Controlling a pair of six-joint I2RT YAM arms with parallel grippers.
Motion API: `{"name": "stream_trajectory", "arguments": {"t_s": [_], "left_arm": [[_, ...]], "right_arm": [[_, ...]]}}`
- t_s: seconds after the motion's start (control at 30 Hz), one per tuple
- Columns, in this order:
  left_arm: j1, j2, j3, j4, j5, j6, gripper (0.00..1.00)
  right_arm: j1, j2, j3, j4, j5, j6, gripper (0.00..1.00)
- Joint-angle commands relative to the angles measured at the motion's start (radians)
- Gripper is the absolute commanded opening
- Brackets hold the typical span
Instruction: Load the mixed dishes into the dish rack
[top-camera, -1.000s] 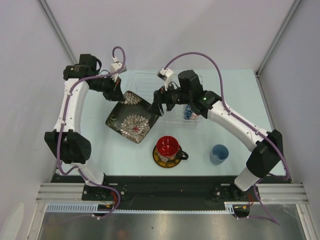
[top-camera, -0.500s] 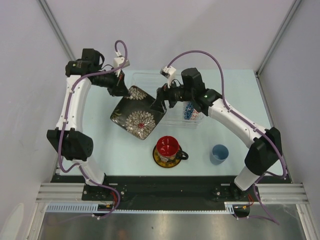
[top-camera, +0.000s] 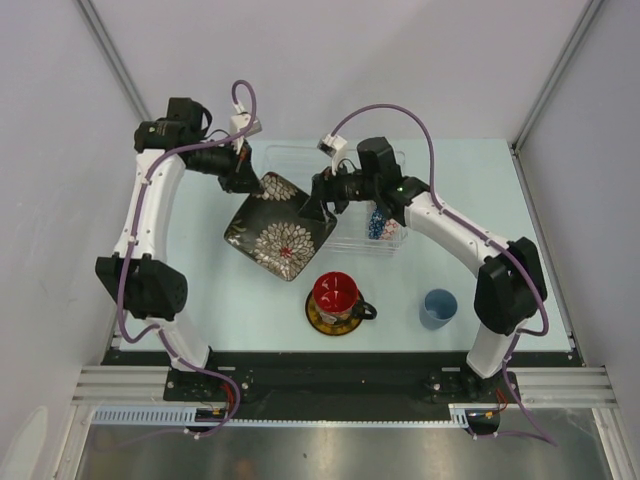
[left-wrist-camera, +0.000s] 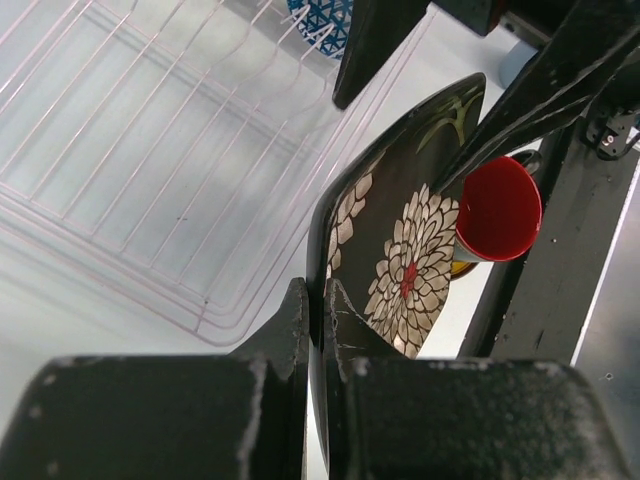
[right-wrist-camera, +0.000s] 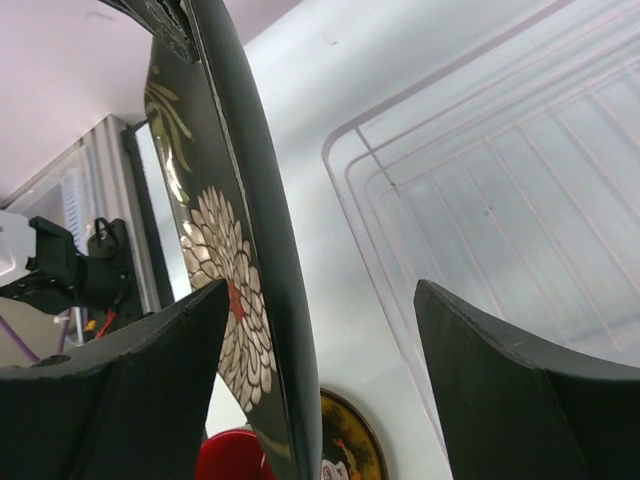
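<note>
My left gripper (top-camera: 248, 180) (left-wrist-camera: 318, 290) is shut on a corner of the black square floral plate (top-camera: 278, 225) (left-wrist-camera: 400, 260) (right-wrist-camera: 235, 200). It holds the plate tilted on edge just left of the clear dish rack (top-camera: 340, 160) (left-wrist-camera: 150, 150) (right-wrist-camera: 500, 150). My right gripper (top-camera: 312, 208) (right-wrist-camera: 320, 290) is open, its fingers straddling the plate's opposite edge without pinching it. A blue patterned bowl (top-camera: 378, 222) (left-wrist-camera: 320, 12) stands in the rack's right end. The red-inside cup (top-camera: 335, 292) (left-wrist-camera: 500, 208) sits on the yellow-brown saucer (top-camera: 318, 318) (right-wrist-camera: 345, 440) at the front centre.
A light blue cup (top-camera: 439, 306) stands on the table at the front right. Grey enclosure walls rise on the left, right and back. The two arms reach toward each other over the rack's left end.
The left arm has carried the plate right, toward the rack. The right gripper has come onto the plate's edge and its jaws have narrowed a little.
</note>
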Motion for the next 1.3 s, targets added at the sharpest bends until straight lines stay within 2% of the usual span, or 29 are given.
{"name": "stream_trajectory", "arguments": {"t_s": [0.0, 0.1, 0.2, 0.23, 0.3, 0.33, 0.5, 0.53, 0.67, 0.73, 0.77, 0.87, 0.97, 1.1, 1.27], "left_arm": [[-0.010, -0.008, 0.059, -0.105, 0.161, -0.025, 0.00], [-0.012, 0.003, 0.061, -0.090, 0.169, -0.042, 0.00], [-0.013, 0.007, 0.059, -0.073, 0.175, -0.056, 0.00], [-0.013, 0.009, 0.056, -0.066, 0.175, -0.057, 0.00], [-0.013, 0.007, 0.052, -0.059, 0.169, -0.062, 0.00], [-0.013, 0.004, 0.044, -0.047, 0.167, -0.065, 0.00], [-0.013, -0.008, 0.030, -0.014, 0.164, -0.085, 0.00], [-0.013, -0.010, 0.024, -0.013, 0.163, -0.088, 0.00], [-0.012, -0.022, 0.016, 0.022, 0.149, -0.120, 0.00], [-0.010, -0.023, 0.018, 0.052, 0.135, -0.158, 0.24], [-0.006, -0.026, 0.021, 0.056, 0.132, -0.169, 0.42], [-0.001, -0.034, 0.047, 0.065, 0.138, -0.186, 0.67], [0.014, -0.049, 0.087, 0.111, 0.150, -0.247, 0.81], [0.043, -0.057, 0.140, 0.200, 0.162, -0.339, 0.82], [0.068, -0.099, 0.018, 0.335, 0.155, -0.425, 0.81]], "right_arm": [[0.002, 0.031, -0.003, 0.123, -0.104, 0.070, 0.78], [0.001, 0.054, -0.001, 0.157, -0.143, 0.104, 0.74], [0.001, 0.064, 0.005, 0.159, -0.166, 0.113, 0.63], [0.001, 0.065, 0.014, 0.151, -0.175, 0.109, 0.54], [0.001, 0.068, 0.025, 0.119, -0.184, 0.094, 0.43], [0.002, 0.070, 0.030, 0.105, -0.189, 0.078, 0.32], [-0.002, 0.074, 0.050, 0.052, -0.201, 0.049, 0.09], [-0.001, 0.073, 0.054, 0.044, -0.197, 0.044, 0.00], [-0.002, 0.048, 0.067, -0.005, -0.141, -0.004, 0.00], [-0.010, 0.027, 0.074, -0.042, -0.083, -0.029, 0.00], [-0.012, 0.019, 0.088, -0.103, -0.048, -0.075, 0.00], [-0.012, -0.010, 0.135, -0.192, 0.092, -0.146, 0.00], [-0.019, -0.039, 0.158, -0.222, 0.208, -0.212, 0.00], [-0.054, -0.068, 0.194, -0.202, 0.274, -0.215, 0.00], [-0.074, -0.078, 0.318, -0.203, 0.261, -0.219, 0.00]]}}
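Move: Between the right hand's open fingers lies the near-right rim of the square black plate, whose middle is some 5 cm to this hand's left, 4 cm back and a little lower. The rack's middle is roughly 10 cm ahead, 4 cm right and 20 cm down; the red mug about 16 cm back and 5 cm right. The left hand already grips the plate, its middle about 7 cm back, 5 cm right and 5 cm below. Handing the plate across: the right hand eases 2 cm left onto its rim and shuts on it while the left keeps its pinch; then the left fingers open and that hand backs off upwards some 7 cm. The right draws the plate about 7 cm right and 5 cm forward towards the rack's middle, dipping and rising again, its fingers tipping down some 20 degrees and swinging clockwise. ##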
